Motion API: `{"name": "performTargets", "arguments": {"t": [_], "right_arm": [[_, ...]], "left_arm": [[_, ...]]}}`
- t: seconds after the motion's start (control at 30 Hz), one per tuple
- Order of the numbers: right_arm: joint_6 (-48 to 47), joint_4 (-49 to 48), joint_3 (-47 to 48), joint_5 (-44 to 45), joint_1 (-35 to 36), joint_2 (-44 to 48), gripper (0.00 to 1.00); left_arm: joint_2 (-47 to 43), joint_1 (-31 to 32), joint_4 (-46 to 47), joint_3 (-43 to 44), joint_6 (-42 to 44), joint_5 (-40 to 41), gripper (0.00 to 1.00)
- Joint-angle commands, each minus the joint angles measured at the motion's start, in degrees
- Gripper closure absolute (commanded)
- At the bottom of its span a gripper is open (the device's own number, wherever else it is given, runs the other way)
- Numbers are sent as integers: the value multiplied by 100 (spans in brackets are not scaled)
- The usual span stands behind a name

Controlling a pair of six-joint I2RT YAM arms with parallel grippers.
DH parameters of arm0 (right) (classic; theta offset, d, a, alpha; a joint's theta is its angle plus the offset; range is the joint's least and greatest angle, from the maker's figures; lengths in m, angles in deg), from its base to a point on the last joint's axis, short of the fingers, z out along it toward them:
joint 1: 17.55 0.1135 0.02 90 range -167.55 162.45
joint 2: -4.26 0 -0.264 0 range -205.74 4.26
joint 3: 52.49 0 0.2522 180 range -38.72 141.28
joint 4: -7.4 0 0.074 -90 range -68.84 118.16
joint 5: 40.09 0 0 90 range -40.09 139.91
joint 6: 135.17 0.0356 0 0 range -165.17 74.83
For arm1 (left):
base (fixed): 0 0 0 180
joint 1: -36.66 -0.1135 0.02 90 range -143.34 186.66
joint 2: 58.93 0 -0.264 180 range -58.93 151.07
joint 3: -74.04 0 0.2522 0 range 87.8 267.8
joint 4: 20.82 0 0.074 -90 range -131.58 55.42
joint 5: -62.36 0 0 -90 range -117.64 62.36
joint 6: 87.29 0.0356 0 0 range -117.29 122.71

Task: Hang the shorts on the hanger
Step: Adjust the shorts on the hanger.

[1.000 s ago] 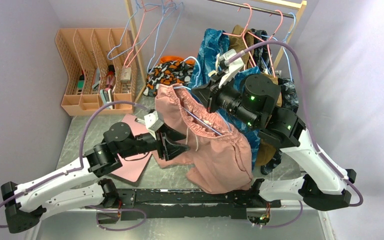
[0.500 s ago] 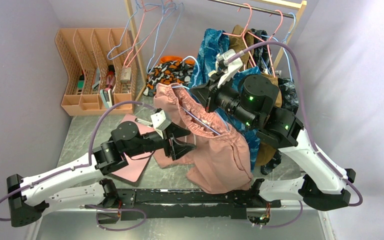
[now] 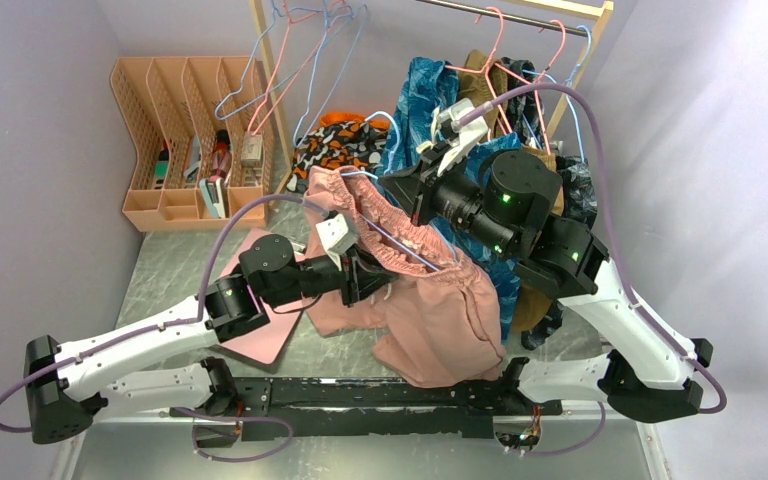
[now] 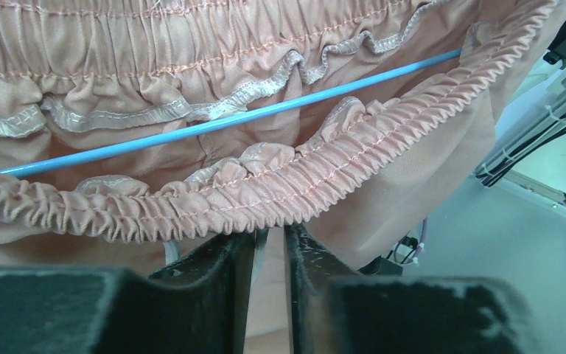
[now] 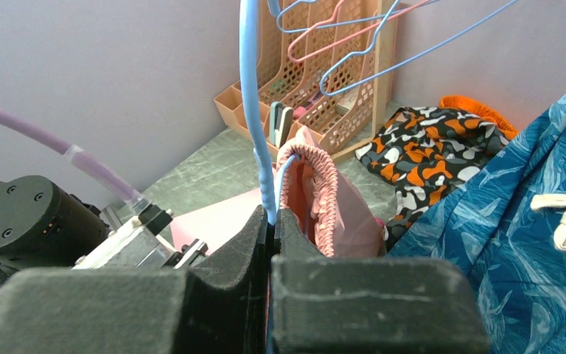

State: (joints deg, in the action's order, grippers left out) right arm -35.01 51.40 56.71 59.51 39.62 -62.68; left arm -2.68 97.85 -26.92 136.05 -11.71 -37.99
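Note:
The dusty-pink shorts (image 3: 440, 310) hang bunched over the table, with their gathered waistband (image 4: 265, 199) spread open. The thin light-blue hanger (image 3: 400, 243) runs through that waistband opening, and its wire (image 4: 228, 122) crosses between the two elastic edges. My right gripper (image 3: 388, 186) is shut on the hanger's neck (image 5: 250, 110) above the shorts (image 5: 317, 199); the wire is pinched between the right gripper's (image 5: 271, 217) fingers. My left gripper (image 3: 375, 275) is at the waistband's near edge. In the left wrist view the left gripper's (image 4: 270, 236) jaws stand narrow, with pink fabric between them just under the elastic.
A peach file organiser (image 3: 195, 140) stands at the back left. A flat pink board (image 3: 270, 325) lies under my left arm. Spare pink and blue hangers (image 3: 300, 60) hang on the wooden rack. A blue patterned garment (image 3: 430, 100) and an orange-black cloth (image 3: 340, 145) are behind the shorts.
My left gripper moved right to the waistband's near edge, and its jaws narrowed onto the fabric. The right arm and the hanger stayed put.

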Motion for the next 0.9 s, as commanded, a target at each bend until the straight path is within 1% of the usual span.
{"name": "performTargets", "arguments": {"t": [0.0,0.03,0.07,0.1,0.3,0.5,0.77,0.87], "right_arm": [[31,-393,13,7,4,158,100],[19,-396,-2,27,0,163,100],[7,-399,-14,51,3,182,100],[5,-402,-24,84,-3,200,100],[-22,-470,-133,224,-2,313,100],[-16,-510,-225,281,0,387,100],[3,-704,-312,305,1,477,100],[0,-752,-315,313,-1,515,100]], "left_arm": [[-19,25,229,190,6,1,82],[-18,25,190,190,-17,-8,88],[-22,25,143,192,-42,-7,92],[-26,25,72,196,-81,-1,93],[-279,25,-353,-53,-437,228,93],[-658,26,-486,-483,-560,429,93],[-614,25,-480,-713,-606,430,93],[-574,25,-521,-806,-857,507,93]]}}
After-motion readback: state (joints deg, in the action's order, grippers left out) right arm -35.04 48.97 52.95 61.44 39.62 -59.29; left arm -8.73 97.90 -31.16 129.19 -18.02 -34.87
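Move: Right at the left fingertips, within a centimetre or so, hangs the shorts' white drawstring, between the parted fingers. The waistband's near edge lies about 1 cm ahead and 2 cm above, the hanger's blue bar roughly 4 cm ahead, 2 cm right and 3 cm above. The other cord end is some 3 cm ahead and 2 cm left, about level. From the right hand, the drawstring lies about 8 cm back, 1 cm right and 15 cm below. Closing on the drawstring just under the waistband, the left fingers pinch the cord, then draw it away from the shorts, first some 2.5 cm left and slightly back, then about 4 cm down, the fingers tipping slightly. The right hand keeps its pinch on the hanger's hook and eases about 1.5 cm to the right. ##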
